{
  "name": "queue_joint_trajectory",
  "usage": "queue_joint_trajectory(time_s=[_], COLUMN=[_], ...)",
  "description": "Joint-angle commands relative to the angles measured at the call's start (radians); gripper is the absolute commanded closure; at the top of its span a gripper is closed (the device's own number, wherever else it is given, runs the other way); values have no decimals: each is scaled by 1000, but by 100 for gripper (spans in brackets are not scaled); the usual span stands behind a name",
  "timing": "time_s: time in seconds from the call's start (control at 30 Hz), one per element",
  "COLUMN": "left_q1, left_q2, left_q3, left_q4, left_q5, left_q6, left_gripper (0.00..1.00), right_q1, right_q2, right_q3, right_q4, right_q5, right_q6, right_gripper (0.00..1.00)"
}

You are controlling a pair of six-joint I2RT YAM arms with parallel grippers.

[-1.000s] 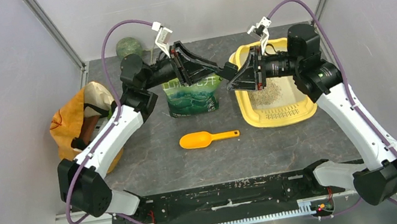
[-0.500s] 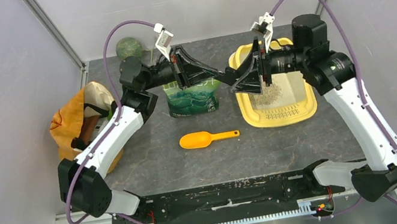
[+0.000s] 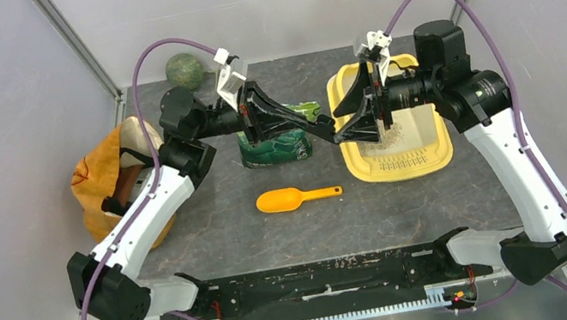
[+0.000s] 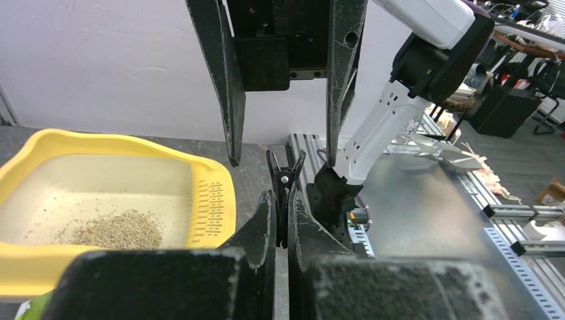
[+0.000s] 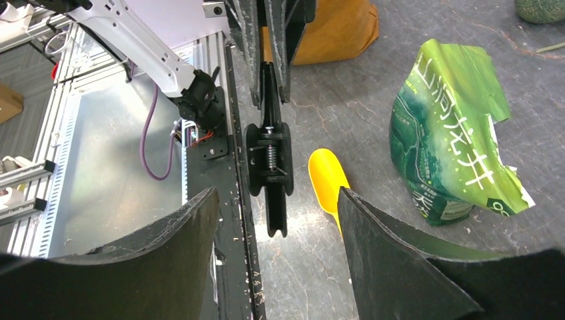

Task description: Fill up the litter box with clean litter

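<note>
The yellow litter box [image 3: 399, 163] stands at the right of the table, and a small pile of clean litter [image 3: 388, 136] lies in its pale basin; in the left wrist view the litter box [image 4: 214, 200] and the litter [image 4: 117, 230] show at the left. Above the box's left rim the two grippers meet tip to tip. My left gripper [image 3: 327, 126] [image 4: 280, 201] is shut on a black spring clip [image 4: 284, 175] [image 5: 268, 167]. My right gripper [image 3: 345, 117] [image 5: 276, 200] is open, with its fingers [image 4: 230, 87] either side of the clip and not touching it.
A green printed pouch [image 3: 275, 140] [image 5: 453, 140] stands open under the left wrist. An orange scoop [image 3: 295, 198] [image 5: 326, 175] lies on the table in front of it. An orange-yellow bag [image 3: 106, 185] slumps at the left edge, and a green ball [image 3: 185, 69] sits at the back.
The left gripper has shut on the black clip and the right gripper has opened off it. The left wrist has drawn back a little toward the left.
</note>
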Motion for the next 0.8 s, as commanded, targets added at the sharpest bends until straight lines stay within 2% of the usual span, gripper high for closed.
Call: queue_joint_trajectory(time_s=[0.0,0.07,0.33,0.77], left_q1=[-7,-7,-13,-21], left_q2=[-27,-24,-20,-13], left_q3=[-5,-2,0,12], left_q4=[-49,-55,-57,-80], left_q5=[15,13,-2,-1], left_q6=[126,133,144,148], left_gripper=[98,98,98,98], right_q1=[25,40,62,74], right_q2=[-2,-4,-5,9], right_q3=[-6,-5,-7,3], right_q4=[39,52,58,70], right_q5=[-34,-28,22,72], right_q6=[-34,-31,-45,-33], right_gripper=[27,28,47,57])
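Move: The black bag clip is already pinched in the left fingers, its middle about 2 cm to the right of the left hand point and at its height. From the right hand the clip lies some 3 cm to the left, level in height and neither ahead nor back. Well below the right hand, the litter bag stands about 10 cm ahead and 11 cm left, the litter box 11 cm ahead and 14 cm right, and the scoop 3 cm back and 8 cm left. The black clip stays pinched in the left fingers, which sink about 1 cm with it, while the open right hand edges about 1 cm left towards it, first also drifting 1 cm back and then returning forward. The right fingers narrow from wide open to about half open on either side of the clip's near end; no touch can be made out. ##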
